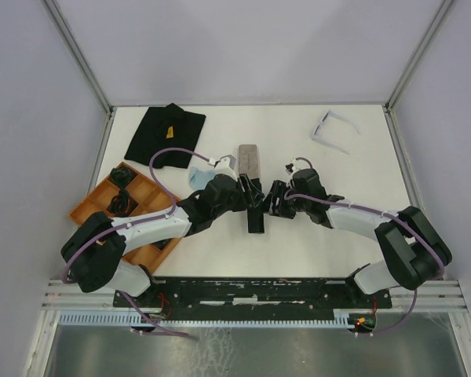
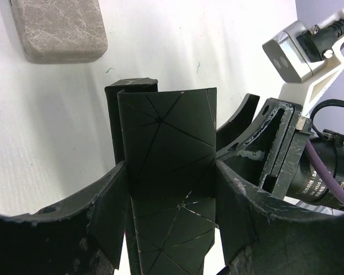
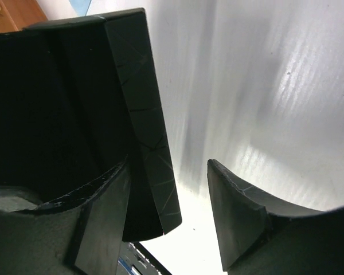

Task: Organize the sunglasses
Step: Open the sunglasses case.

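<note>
The pale-framed sunglasses (image 1: 334, 128) lie unfolded at the back right of the table, far from both arms. A dark pair of sunglasses (image 1: 122, 201) seems to sit in the orange tray (image 1: 94, 206) on the left. At the table's middle, my left gripper (image 1: 250, 195) (image 2: 172, 229) is shut on a black faceted case (image 1: 257, 220) (image 2: 169, 149), both fingers pressed against its sides. My right gripper (image 1: 273, 203) (image 3: 169, 172) stands open just right of it. The case's edge (image 3: 152, 132) lies against its left finger (image 3: 103, 206), and its right finger (image 3: 241, 212) is apart from it.
A grey oblong case (image 1: 249, 161) (image 2: 60, 28) lies just behind the black one. A light blue cloth (image 1: 200, 177) sits by my left wrist. A black fabric pouch (image 1: 165, 133) rests at the back left. Walls enclose the table on three sides.
</note>
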Tool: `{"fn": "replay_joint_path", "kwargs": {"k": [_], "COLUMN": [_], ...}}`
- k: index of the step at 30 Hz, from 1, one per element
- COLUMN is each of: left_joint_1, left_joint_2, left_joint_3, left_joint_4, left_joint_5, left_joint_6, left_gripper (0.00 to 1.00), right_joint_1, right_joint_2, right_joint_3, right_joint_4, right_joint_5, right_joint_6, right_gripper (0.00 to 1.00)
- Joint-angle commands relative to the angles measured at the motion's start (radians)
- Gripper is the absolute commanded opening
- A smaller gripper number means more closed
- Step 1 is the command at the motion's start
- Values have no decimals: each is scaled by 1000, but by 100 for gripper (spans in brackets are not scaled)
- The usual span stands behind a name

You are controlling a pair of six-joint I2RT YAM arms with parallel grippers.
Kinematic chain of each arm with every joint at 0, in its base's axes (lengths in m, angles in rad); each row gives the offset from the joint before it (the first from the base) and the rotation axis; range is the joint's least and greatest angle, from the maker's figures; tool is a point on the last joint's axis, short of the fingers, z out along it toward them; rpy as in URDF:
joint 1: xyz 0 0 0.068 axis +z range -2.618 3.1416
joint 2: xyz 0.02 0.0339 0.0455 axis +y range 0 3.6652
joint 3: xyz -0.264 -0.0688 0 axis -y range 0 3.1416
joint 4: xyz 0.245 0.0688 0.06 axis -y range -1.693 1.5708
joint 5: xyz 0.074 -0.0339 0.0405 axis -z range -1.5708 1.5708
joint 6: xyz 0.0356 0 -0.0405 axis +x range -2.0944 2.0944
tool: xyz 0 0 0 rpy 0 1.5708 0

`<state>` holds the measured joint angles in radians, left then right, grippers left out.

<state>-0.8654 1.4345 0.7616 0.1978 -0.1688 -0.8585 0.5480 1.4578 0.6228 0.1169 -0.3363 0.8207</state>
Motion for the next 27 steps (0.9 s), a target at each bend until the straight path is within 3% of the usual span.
{"fn": "replay_joint_path", "kwargs": {"k": [1,9,20,27], "left_joint_1": [4,8,16,20], "left_joint_2": [-26,-36,-59,-94], "left_joint_3": [2,-3,-48,-81], "left_joint_4": [79,78,81,55], "left_joint_5": [20,21,17,-13], "left_joint_6": [-43,-42,-42,-14], "left_gripper": [42,42,42,49], "right_joint_1": [9,12,11,11], "right_joint_2": [13,23,26,-1], "right_joint_3": [54,64,100,133], "right_joint_4": [50,10,-33,-124], "right_joint_5": [7,65,75,113], "right_joint_6": [-23,-56,-114,-182], "right_gripper": [60,40,1,0]}}
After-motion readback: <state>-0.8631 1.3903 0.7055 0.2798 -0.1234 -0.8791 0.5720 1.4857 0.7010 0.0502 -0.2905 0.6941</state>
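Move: Beside the left hand, which already holds the black sunglasses case, the case's middle sits about 2 cm back and 2 cm below its hand point. From the right hand the case's middle is some 4 cm to the left, about 1 cm ahead and 2 cm up, its near long edge just at the open fingertips. The grey case lies about 13 cm ahead of the left hand, 2 cm to its left; the blue cloth about 8 cm ahead and 15 cm to its left, both some 8 cm lower. Closing from about two-thirds open to practically shut, the right fingers come together on the near edge of the black case's lid while the hand eases about 1 cm forward, tipping its fingers up some 5 degrees. The left hand keeps its grip on the case, then near the end rises about 1 cm and drifts almost as far back, rolling slightly. ##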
